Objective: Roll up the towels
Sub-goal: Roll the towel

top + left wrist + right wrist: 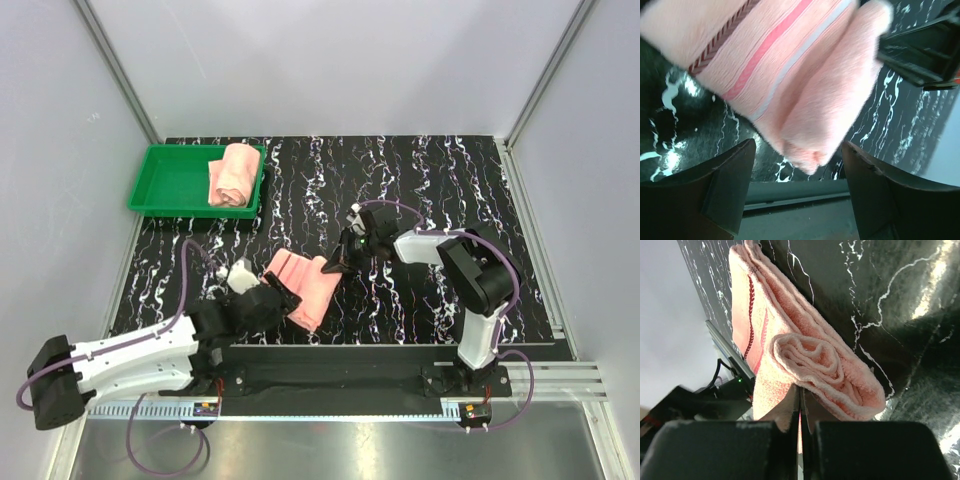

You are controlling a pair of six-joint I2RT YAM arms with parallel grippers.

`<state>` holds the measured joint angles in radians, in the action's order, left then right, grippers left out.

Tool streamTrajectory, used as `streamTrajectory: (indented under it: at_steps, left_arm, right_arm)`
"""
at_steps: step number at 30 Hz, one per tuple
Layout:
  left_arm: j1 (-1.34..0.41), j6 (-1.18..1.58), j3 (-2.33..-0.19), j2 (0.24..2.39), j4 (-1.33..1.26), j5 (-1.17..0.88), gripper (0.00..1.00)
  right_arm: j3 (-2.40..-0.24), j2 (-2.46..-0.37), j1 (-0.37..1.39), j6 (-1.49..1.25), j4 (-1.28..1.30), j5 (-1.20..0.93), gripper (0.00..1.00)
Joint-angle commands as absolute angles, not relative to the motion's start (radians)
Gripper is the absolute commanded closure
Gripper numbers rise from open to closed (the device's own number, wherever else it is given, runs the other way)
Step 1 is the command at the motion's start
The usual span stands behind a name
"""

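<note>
One salmon-pink towel [300,285] lies partly rolled on the black marbled table, between the two arms. Its striped end [765,55] and soft rolled edge fill the left wrist view. My left gripper [799,150] is open, its fingers standing either side of the towel's near corner without touching it [280,300]. My right gripper [801,390] is shut, its tips pressed against the spiral end of the roll [815,360] at the towel's right edge [335,266]. I cannot tell whether any cloth is caught between them. A second towel [235,175] lies rolled in the green tray.
The green tray [165,185] sits at the table's far left corner. Grey walls enclose the table [450,200] on three sides. A black rail [330,375] with both arm bases runs along the near edge, close in front of the towel.
</note>
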<state>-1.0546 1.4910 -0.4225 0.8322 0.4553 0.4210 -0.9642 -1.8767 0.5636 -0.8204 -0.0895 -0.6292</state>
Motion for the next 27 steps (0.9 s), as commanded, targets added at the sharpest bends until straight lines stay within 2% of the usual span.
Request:
streamTrajectory:
  at_steps: [1, 8, 13, 21, 27]
  left_arm:
    - [-1.086, 1.361, -0.584, 0.889, 0.681, 0.57, 0.25]
    - [-1.297, 1.197, -0.83, 1.046, 0.819, 0.839, 0.25]
    - [-1.413, 0.941, -0.864, 1.196, 0.689, 0.913, 0.24]
    - [-1.45, 0.729, -0.767, 1.285, 0.375, 0.787, 0.24]
    - [-1.457, 0.698, -0.773, 1.35, 0.336, 0.755, 0.25]
  right_arm:
    - [-1.003, -1.897, 0.586, -0.816, -0.081, -0.601, 1.0]
    - [-1.022, -1.911, 0.594, -0.819, -0.068, -0.601, 1.0]
    - [-1.051, -1.917, 0.594, -0.805, -0.029, -0.597, 1.0]
    - [-1.08, -1.937, 0.592, -0.784, 0.032, -0.597, 1.0]
    - [-1.091, -1.957, 0.594, -0.781, 0.041, -0.603, 1.0]
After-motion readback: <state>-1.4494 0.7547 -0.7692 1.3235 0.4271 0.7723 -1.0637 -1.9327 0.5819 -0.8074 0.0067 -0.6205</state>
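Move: The near end of the towel roll lies about 4 cm to the right of the left hand, 1 cm back and 5 cm below. The roll's far end is some 11 cm ahead of this hand and 8 cm to its right; the flat striped part is about 9 cm ahead and 2 cm left. The right hand's shut fingertips are already on the far end, right under them; the near end lies roughly 12 cm back and 4 cm left of that hand. Up and to the right first, the open left hand arcs over the near end of the towel roll, rising about 7 cm, then sinks most of that while still travelling right and slightly back, about 8 cm sideways in all. On the way it rolls some 60 degrees clockwise about its own finger line, fingers staying wide open. The right hand keeps its shut fingertips on the far end, easing about 1 cm left. ##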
